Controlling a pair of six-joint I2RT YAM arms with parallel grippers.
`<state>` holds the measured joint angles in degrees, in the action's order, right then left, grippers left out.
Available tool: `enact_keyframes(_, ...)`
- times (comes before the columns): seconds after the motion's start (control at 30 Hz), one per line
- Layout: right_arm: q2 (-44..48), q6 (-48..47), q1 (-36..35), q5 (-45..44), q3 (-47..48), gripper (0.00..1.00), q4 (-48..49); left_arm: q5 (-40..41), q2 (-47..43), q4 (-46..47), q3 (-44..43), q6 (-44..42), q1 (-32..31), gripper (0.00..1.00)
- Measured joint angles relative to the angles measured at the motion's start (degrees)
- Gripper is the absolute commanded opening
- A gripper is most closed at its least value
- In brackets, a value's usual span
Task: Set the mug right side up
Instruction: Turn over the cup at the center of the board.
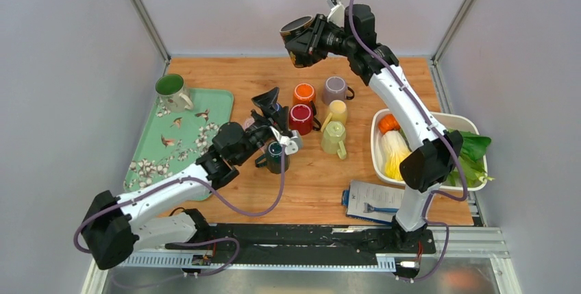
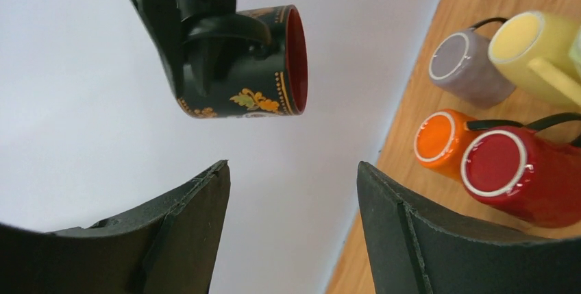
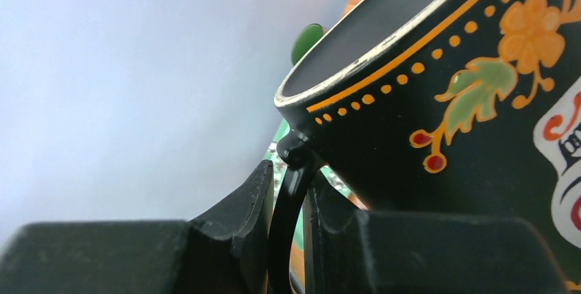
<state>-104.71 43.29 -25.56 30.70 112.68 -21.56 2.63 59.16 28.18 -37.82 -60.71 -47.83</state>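
Observation:
The mug [image 1: 299, 33] is black with gold dots and orange flowers. It hangs in the air above the table's far edge, turned upside down. In the left wrist view the mug [image 2: 240, 68] shows a red inside facing right. My right gripper [image 1: 316, 40] is shut on its thin black handle [image 3: 284, 218], which sits pinched at the right gripper [image 3: 288, 177], with the mug's body [image 3: 466, 81] up and to the right. My left gripper [image 1: 270, 102] is open and holds nothing. It points toward the held mug, and the left gripper [image 2: 293, 170] is well short of it.
Orange [image 1: 303, 93], red [image 1: 300, 118], purple [image 1: 335, 89], yellow [image 1: 337, 111], light green [image 1: 334, 137] and dark green [image 1: 277, 156] mugs cluster mid-table. A green mug [image 1: 171, 92] stands on the floral tray [image 1: 154, 164]. A white basin [image 1: 378, 136] of vegetables and a leaflet [image 1: 373, 201] lie right.

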Motion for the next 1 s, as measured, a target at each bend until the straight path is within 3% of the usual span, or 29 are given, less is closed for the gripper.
enact_keyframes(0.27, 0.35, 10.49, -0.63, 2.47, -0.57, 0.0, 1.86, 1.16, 8.61, 11.63, -3.52, -13.35, -0.5, 0.76)
enact_keyframes(0.43, 3.15, 6.54, -0.63, 6.03, -9.86, 0.0, 4.85, 4.46, 6.84, 10.08, -4.15, -13.68, -0.57, 0.74)
enact_keyframes(0.6, 10.05, -5.35, 0.24, 13.73, -24.76, 0.0, 4.2, 7.17, -3.98, -2.08, -4.22, -8.22, -0.59, 0.74)
enact_keyframes(0.77, 18.12, -21.7, -0.17, 17.11, -31.91, 0.0, -7.39, 10.67, -13.79, -9.38, -4.07, -2.1, -0.59, 0.74)
enact_keyframes(0.87, 23.56, -36.48, -4.31, 12.44, -31.98, 0.0, -16.81, 13.57, -16.52, -12.57, -3.72, 2.05, -0.57, 0.74)
enact_keyframes(1.0, 30.97, -56.54, -17.35, 1.16, -33.14, 0.0, -26.16, 15.8, -18.86, -17.59, -2.64, 7.93, 0.17, 0.74)
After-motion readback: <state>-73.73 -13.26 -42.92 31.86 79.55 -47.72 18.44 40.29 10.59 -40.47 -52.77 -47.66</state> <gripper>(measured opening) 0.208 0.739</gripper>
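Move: Ahead of the open left hand by about 15 cm, 3 cm to its right and 7 cm higher, hangs the black mug, already gripped by its handle in the right fingers. The red mug is about 7 cm ahead, 5 cm right and 24 cm below that hand. From the right hand the teal mug is some 17 cm back, 8 cm left and 30 cm down; the red mug is 6 cm back, 1 cm left, and the blue mug 3 cm back, 9 cm left, equally low. Swinging back after a small rise, the right arm sweeps the held mug some 24 cm towards its base and 11 cm down, in above the teal mug, twisting the wrist mainly counter-clockwise while the grip stays shut on the handle. The left hand, empty and still open, first rises and edges forward, then clears about 10 cm leftward towards the tray side, turning counter-clockwise some 15 degrees. ##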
